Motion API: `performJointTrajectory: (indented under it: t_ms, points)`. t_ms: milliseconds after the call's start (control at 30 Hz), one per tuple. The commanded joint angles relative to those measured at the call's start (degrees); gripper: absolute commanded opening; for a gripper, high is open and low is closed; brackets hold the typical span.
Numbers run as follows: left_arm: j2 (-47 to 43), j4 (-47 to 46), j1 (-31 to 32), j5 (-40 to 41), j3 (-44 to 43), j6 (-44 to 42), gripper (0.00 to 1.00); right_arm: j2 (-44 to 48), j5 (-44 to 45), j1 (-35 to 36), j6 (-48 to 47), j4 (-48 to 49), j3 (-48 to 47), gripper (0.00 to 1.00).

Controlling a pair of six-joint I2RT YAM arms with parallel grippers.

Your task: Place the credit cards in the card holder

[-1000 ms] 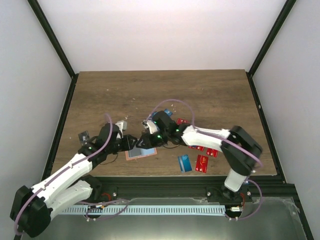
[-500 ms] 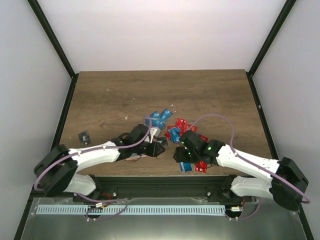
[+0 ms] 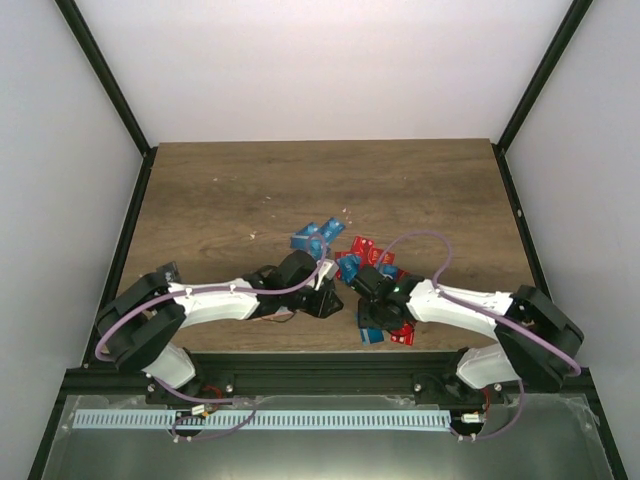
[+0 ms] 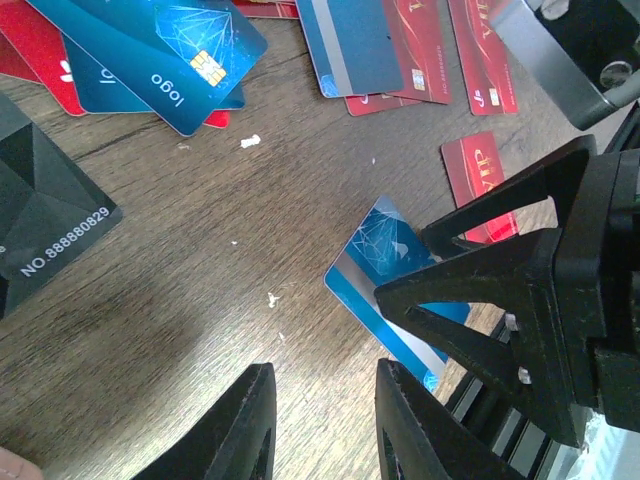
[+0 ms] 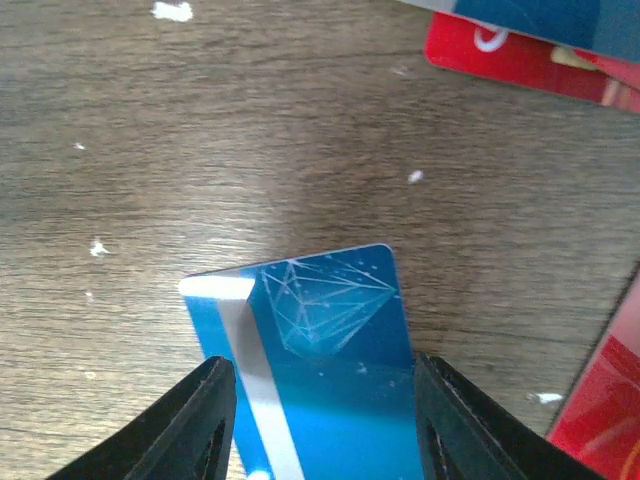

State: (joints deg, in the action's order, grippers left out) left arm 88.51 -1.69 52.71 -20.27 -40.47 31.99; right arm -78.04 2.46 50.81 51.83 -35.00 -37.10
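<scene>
Loose credit cards lie mid-table: blue ones (image 3: 315, 238) (image 4: 150, 50) and red ones (image 3: 360, 248) (image 4: 480, 50). One blue card with a diamond print (image 5: 330, 330) (image 4: 385, 260) (image 3: 368, 336) lies near the table's front edge. My right gripper (image 5: 325, 420) (image 3: 368, 316) is over it, and its two fingers meet the card's long edges. My left gripper (image 4: 320, 425) (image 3: 325, 300) hovers just left of that card, open over bare wood with nothing between its fingers. The card holder is hidden under the left arm in the top view.
A black card printed NO.888880829 (image 4: 40, 220) lies left of the left gripper. A red card (image 3: 402, 335) (image 4: 470, 165) sits just beside the blue one. The table's front edge and black frame rail (image 3: 320, 365) run close by both grippers.
Both grippers have left the spot where they met a second ago. The right one has come to the blue card at the front edge. The left arm has swung low across the front.
</scene>
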Motion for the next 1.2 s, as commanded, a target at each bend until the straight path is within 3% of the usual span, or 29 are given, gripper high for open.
performJointTrajectory:
  t_ms: [0, 367, 533, 700, 900, 1167]
  points:
    - [-1.87, -1.54, 0.08, 1.15, 1.37, -1.85, 0.30, -3.11, -5.28, 0.55, -1.29, 2.75, 1.08, 0.51]
    - [-8.01, 1.60, -1.04, 3.70, 5.35, -3.86, 0.30, -6.86, -13.35, 10.92, 2.99, 4.15, -2.23, 0.52]
    - [-8.91, 0.66, -1.09, 0.84, 7.51, -5.26, 0.30, -7.36, -6.07, 12.21, 6.40, -0.16, -6.36, 0.55]
    - [-8.28, -1.80, -1.06, -3.29, 8.96, -5.21, 0.30, -2.16, -1.82, 12.08, 8.33, -4.45, -9.82, 0.61]
    - [-7.90, -3.65, -0.82, -8.90, 9.79, -6.38, 0.30, 6.87, -7.78, 11.76, 12.75, -5.24, -2.96, 0.73]
    - [-5.97, -4.64, 1.56, -12.14, 9.75, -6.24, 0.30, 20.39, -13.48, 11.72, 19.69, -0.26, 9.70, 0.80]
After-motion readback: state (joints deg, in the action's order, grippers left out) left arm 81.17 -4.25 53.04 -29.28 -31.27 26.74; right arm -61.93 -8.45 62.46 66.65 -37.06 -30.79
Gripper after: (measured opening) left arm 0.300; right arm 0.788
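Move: The blue card lies flat just beneath my right hand, its middle about 1 cm down and 2 cm back. A single red card sits roughly 9 cm to the right of that hand and 3 cm back; another blue card, overlapping red ones, is about 9 cm ahead and 5 cm right, and a further blue one 12 cm ahead and 4 cm left. From my left hand the aimed-at blue card is some 9 cm right, 7 cm back and 6 cm below. With my right fingertips low at the blue card, I sweep it left about 8 cm and back towards the table's near edge, twisting slightly counter-clockwise. Then I lift off some 4 cm, opening the fingers wider, and swing back and to the right, sinking again over the card. My left hand, fingers still part open, rises slightly, then draws back about 5 cm and a little left. ##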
